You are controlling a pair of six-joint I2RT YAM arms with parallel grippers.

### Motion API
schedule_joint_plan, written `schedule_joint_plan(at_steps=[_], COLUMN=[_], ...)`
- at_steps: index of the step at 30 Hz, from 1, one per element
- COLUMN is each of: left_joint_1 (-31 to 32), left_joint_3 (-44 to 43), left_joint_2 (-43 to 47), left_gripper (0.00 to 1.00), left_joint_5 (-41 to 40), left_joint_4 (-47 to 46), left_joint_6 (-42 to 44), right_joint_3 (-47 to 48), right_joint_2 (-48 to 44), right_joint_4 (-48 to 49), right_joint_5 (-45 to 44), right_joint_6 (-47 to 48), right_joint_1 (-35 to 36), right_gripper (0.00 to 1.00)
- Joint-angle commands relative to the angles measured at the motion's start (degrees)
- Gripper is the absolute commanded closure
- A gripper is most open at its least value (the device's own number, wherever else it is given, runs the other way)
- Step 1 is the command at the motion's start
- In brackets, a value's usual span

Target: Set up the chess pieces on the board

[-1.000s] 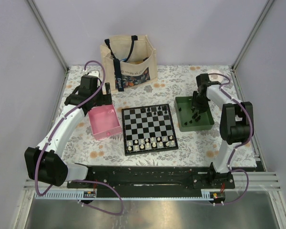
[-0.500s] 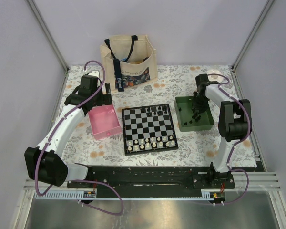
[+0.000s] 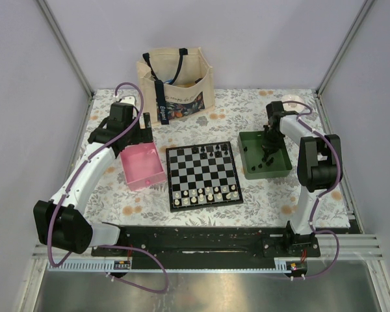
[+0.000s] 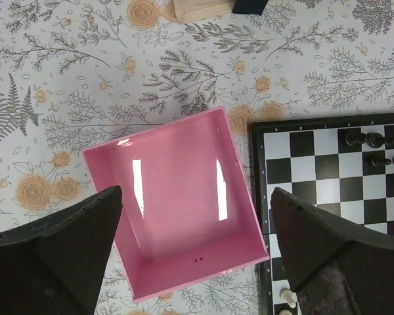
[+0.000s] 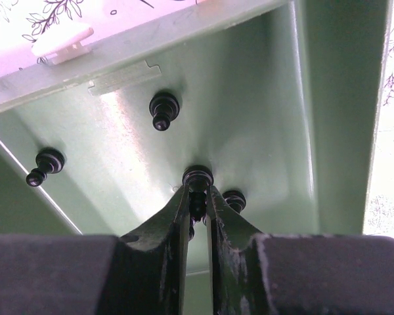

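In the right wrist view my right gripper (image 5: 197,191) reaches down into the green tray (image 5: 276,98), its fingers pinched on a black chess piece (image 5: 197,176) that rests on the tray floor. Three other black pieces (image 5: 163,108) lie loose near it. From above, the right gripper (image 3: 268,148) sits inside the green tray (image 3: 264,175). The board (image 3: 203,179) lies at the table's centre, with several black pieces (image 3: 208,151) along its far side and white pieces (image 3: 205,193) along its near side. My left gripper (image 4: 196,193) hangs open above the pink tray (image 4: 171,164), holding nothing.
A cream tote bag (image 3: 175,84) stands behind the board at the back of the table. The pink tray (image 3: 143,167) lies just left of the board. A flowered cloth (image 3: 110,195) covers the table, and metal posts frame its corners.
The right gripper's jaws have closed in around a black piece in the green tray. The left arm has stayed where it was.
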State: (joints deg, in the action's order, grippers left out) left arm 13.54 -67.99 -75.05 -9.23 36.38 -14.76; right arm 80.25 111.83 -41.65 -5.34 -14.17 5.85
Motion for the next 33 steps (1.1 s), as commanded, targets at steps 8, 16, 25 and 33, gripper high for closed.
schedule_joint_plan(at_steps=[8,16,25,33], left_joint_1=[0.17,0.17,0.17,0.17], left_joint_3=[-0.22,-0.31,0.05,-0.13], left_joint_2=[0.95,1.13,1.57,1.75], left_gripper=[0.01,0.01,0.01,0.01], left_joint_5=[0.53,0.71,0.36,0.27], left_joint_4=[-1.66,-1.66,-1.58,-1.66], left_joint_6=[0.7,0.61,0.7,0.7], right_joint_3=[5.35,12.64,21.78,27.59], right_joint_2=[-9.7,-10.15,-3.12,3.74], right_joint_4=[-1.94,-5.55,-6.95,-8.27], right_joint_5=[0.07,3.76,5.17,6.57], right_joint_6=[-0.06,-0.15,-2.08,-2.35], right_joint_1=[-0.22,3.1,15.32,21.39], right_gripper=[0.9,0.9,0.9,0.9])
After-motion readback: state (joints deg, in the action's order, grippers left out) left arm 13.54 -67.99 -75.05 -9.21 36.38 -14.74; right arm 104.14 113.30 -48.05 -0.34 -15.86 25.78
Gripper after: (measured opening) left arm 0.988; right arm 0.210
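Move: The right hand, low inside the green tray, already has a black chess piece between its fingers. The likely goal, the empty back-row square third from the board's right edge, is about 25 cm to its left, level ahead and 1 cm lower; a black back-row piece stands next to it, 22 cm left and 1 cm ahead. A lone tray piece stands 10 cm left, level ahead. From the left hand, the square is some 28 cm right, 4 ahead, 18 below. The right hand keeps its pinch on the black chess piece and lifts it out of the green tray, nearly straight up at first and then a little forward, some 13 cm in all, the fingertips swinging about 15 degrees outward from pointing down. High enough to clear the tray wall, it sweeps about 18 cm left towards the far right corner of the board, turning roughly 20 degrees counter-clockwise and just starting to sink at the end. ##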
